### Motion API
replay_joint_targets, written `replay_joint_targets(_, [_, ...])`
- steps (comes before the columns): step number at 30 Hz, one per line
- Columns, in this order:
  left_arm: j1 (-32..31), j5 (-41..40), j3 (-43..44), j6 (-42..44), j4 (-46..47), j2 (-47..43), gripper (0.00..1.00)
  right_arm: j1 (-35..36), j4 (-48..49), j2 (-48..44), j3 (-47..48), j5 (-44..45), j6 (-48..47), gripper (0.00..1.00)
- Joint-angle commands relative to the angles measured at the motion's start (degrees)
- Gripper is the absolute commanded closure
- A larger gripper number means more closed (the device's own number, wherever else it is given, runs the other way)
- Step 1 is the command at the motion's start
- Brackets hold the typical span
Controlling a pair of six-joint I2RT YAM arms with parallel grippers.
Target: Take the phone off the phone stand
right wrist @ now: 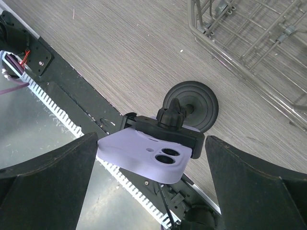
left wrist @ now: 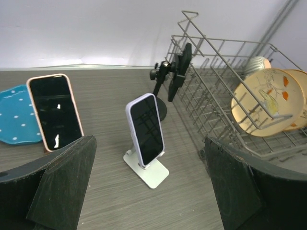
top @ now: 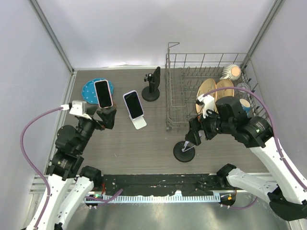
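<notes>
A lavender-cased phone (right wrist: 153,160) sits back-up in the black clamp (right wrist: 163,129) of a round-based phone stand (right wrist: 199,103) near the table's front edge. My right gripper (right wrist: 151,139) is open and straddles this phone, one finger on each side; the phone's left edge is at or against the left finger (right wrist: 53,187). From above, the same stand's base (top: 183,152) shows just below the right gripper (top: 194,136). My left gripper (top: 109,117) is open and empty, facing a white-cased phone (left wrist: 146,129) on a white stand (left wrist: 151,172).
A pink-cased phone (top: 102,93) leans upright by a blue dotted plate (top: 88,88). A black stand (top: 151,86) with a dark clamp head is at the back. A wire dish rack (top: 180,96) holding plates (top: 213,88) fills the right side.
</notes>
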Motion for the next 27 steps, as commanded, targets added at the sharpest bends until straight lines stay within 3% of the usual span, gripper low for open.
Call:
replay_joint_targets(1, [-0.13, 10.92, 3.17, -0.57, 2.77, 2.90, 0.00, 0.33, 2.94, -1.09, 2.42, 3.15, -0.80, 0.00])
replay_joint_targets(6, [-0.22, 26.24, 9.22, -7.24, 1.90, 13.34, 0.02, 0.33, 11.11, -5.83, 0.75, 11.59, 0.43, 0.00])
replay_joint_targets(10, [-7.05, 28.73, 13.01, -8.49, 0.41, 20.83, 0.00, 0.33, 16.91, -11.63, -3.37, 18.79, 1.66, 0.00])
replay_joint_targets(13, [-19.70, 20.58, 18.10, -3.95, -3.72, 27.07, 0.00, 0.33, 21.48, -16.64, -7.50, 23.63, 3.59, 0.00])
replay_joint_targets(14, [-23.30, 13.85, 20.99, -2.79, -4.77, 28.56, 0.00, 0.33, 23.58, -17.87, -8.65, 24.77, 4.99, 0.00])
replay_joint_targets(15, [-30.04, 10.82, 22.41, -1.65, -5.74, 30.23, 0.00, 0.33, 24.56, -20.32, -11.09, 27.91, 5.61, 0.00])
replay_joint_targets(18, [-38.60, 2.83, 26.63, -0.93, -5.75, 35.68, 0.00, 0.33, 27.90, -24.98, -15.93, 34.16, 7.55, 0.00])
replay_joint_targets(24, [-48.01, -6.77, 32.43, -0.94, -5.23, 42.54, 0.00, 0.33, 28.00, -29.22, -19.37, 40.42, 9.40, 0.00])
replay_joint_targets(27, [-51.62, -7.75, 34.63, 0.03, -5.22, 45.97, 0.00, 0.33, 27.73, -31.24, -20.25, 42.71, 10.10, 0.00])
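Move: The phone in the front black stand lies some 35 cm to the left hand's right, about 7 cm back and 16 cm lower. From that hand, the white-stand phone is roughly 11 cm ahead, 8 cm right and 20 cm down, and the far black-stand phone 23 cm ahead, 18 cm right, 22 cm down. The right hand hovers above the front phone, whose middle lies level fore and aft, about 2 cm left, 10 cm below. No touch on the phone can be seen: the left hand sweeps about 27 cm to the right and then also some 8 cm back, staying level, towards the phone in the front black stand, turning roughly 45 degrees clockwise and tipping its fingers somewhat down. Meanwhile the right hand clears away from that phone, about 10 cm right with a smaller rise and reach forward, swinging clockwise and levelling its fingers. Both grippers stay wide open. ##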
